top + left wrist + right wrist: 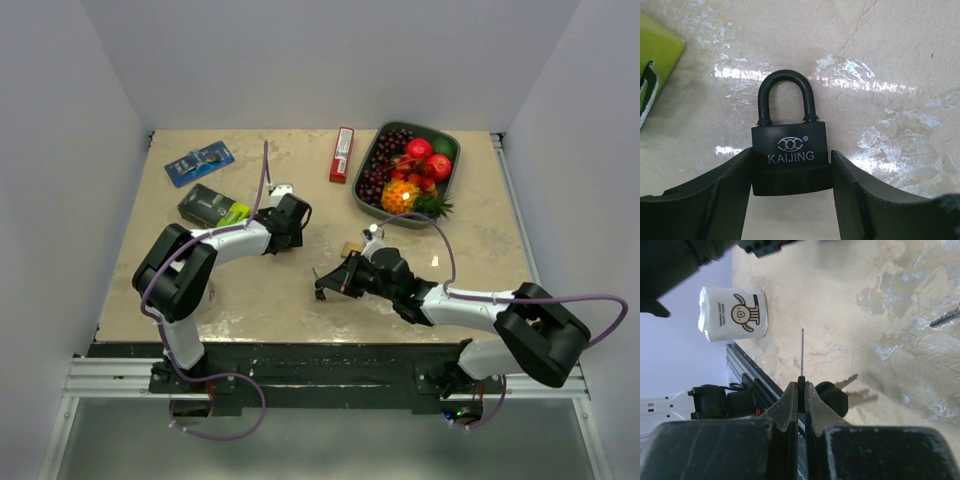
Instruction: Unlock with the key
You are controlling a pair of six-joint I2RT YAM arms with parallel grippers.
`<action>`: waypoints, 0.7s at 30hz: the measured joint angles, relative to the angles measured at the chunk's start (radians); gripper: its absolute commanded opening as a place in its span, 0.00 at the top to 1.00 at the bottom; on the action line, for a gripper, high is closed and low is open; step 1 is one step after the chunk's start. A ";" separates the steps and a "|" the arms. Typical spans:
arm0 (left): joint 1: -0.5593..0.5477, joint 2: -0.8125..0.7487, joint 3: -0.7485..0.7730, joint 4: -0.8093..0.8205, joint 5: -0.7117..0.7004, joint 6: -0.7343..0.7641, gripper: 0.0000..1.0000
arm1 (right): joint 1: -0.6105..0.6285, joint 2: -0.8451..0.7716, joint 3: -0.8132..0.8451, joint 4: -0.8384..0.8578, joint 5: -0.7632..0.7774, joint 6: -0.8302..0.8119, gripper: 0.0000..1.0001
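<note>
A black padlock (pixel 788 137) marked KAIJING lies flat on the beige table, shackle pointing away from me. My left gripper (pixel 790 156) is shut on its body, one finger against each side. In the top view that gripper (pixel 292 215) covers the padlock. My right gripper (pixel 801 385) is shut on the black head of a key (pixel 802 352), whose thin blade sticks straight out, seen edge-on. Other keys (pixel 832 395) of the bunch hang beside the fingers. From above, the right gripper (pixel 335 280) sits right of and nearer than the left one, apart from the padlock.
A tray of fruit (pixel 457 165) stands at the back right, a red bar (pixel 342 154) at the back middle. A blue packet (pixel 199 162) and a black-green box (pixel 212 206) lie at the left. A small brass object (pixel 351 247) lies between the grippers. A paper roll (pixel 735 313) stands by the rail.
</note>
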 measured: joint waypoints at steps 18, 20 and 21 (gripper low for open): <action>0.087 -0.008 -0.011 0.004 0.201 -0.005 0.04 | -0.008 -0.251 0.000 -0.200 0.170 -0.114 1.00; 0.105 -0.010 -0.011 0.013 0.224 -0.020 0.09 | -0.008 -0.258 0.000 -0.209 0.175 -0.118 1.00; 0.111 -0.010 -0.010 0.013 0.230 -0.029 0.10 | -0.008 -0.261 0.000 -0.210 0.178 -0.120 1.00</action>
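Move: I already have the black padlock between my left fingertips, its middle about 1 cm below my hand point. The green box is some 12 cm to the left and 5 cm farther out; the brass padlock is about 14 cm to the right and 2 cm nearer. My right hand holds the black-headed key, with the black padlock roughly 10 cm ahead, 11 cm left and 9 cm below it, and the brass padlock about 8 cm ahead, 4 cm right and 9 cm below. I open my left fingers nearly all the way and let go of the black padlock's sides, staying low around it: I ease about 1 cm back and right, then return, rolling my hand some 10 degrees so its left side dips. Meanwhile I draw the key away with my right hand, about 4 cm right and as much up, fingers shut and tipping up about 10 degrees. ##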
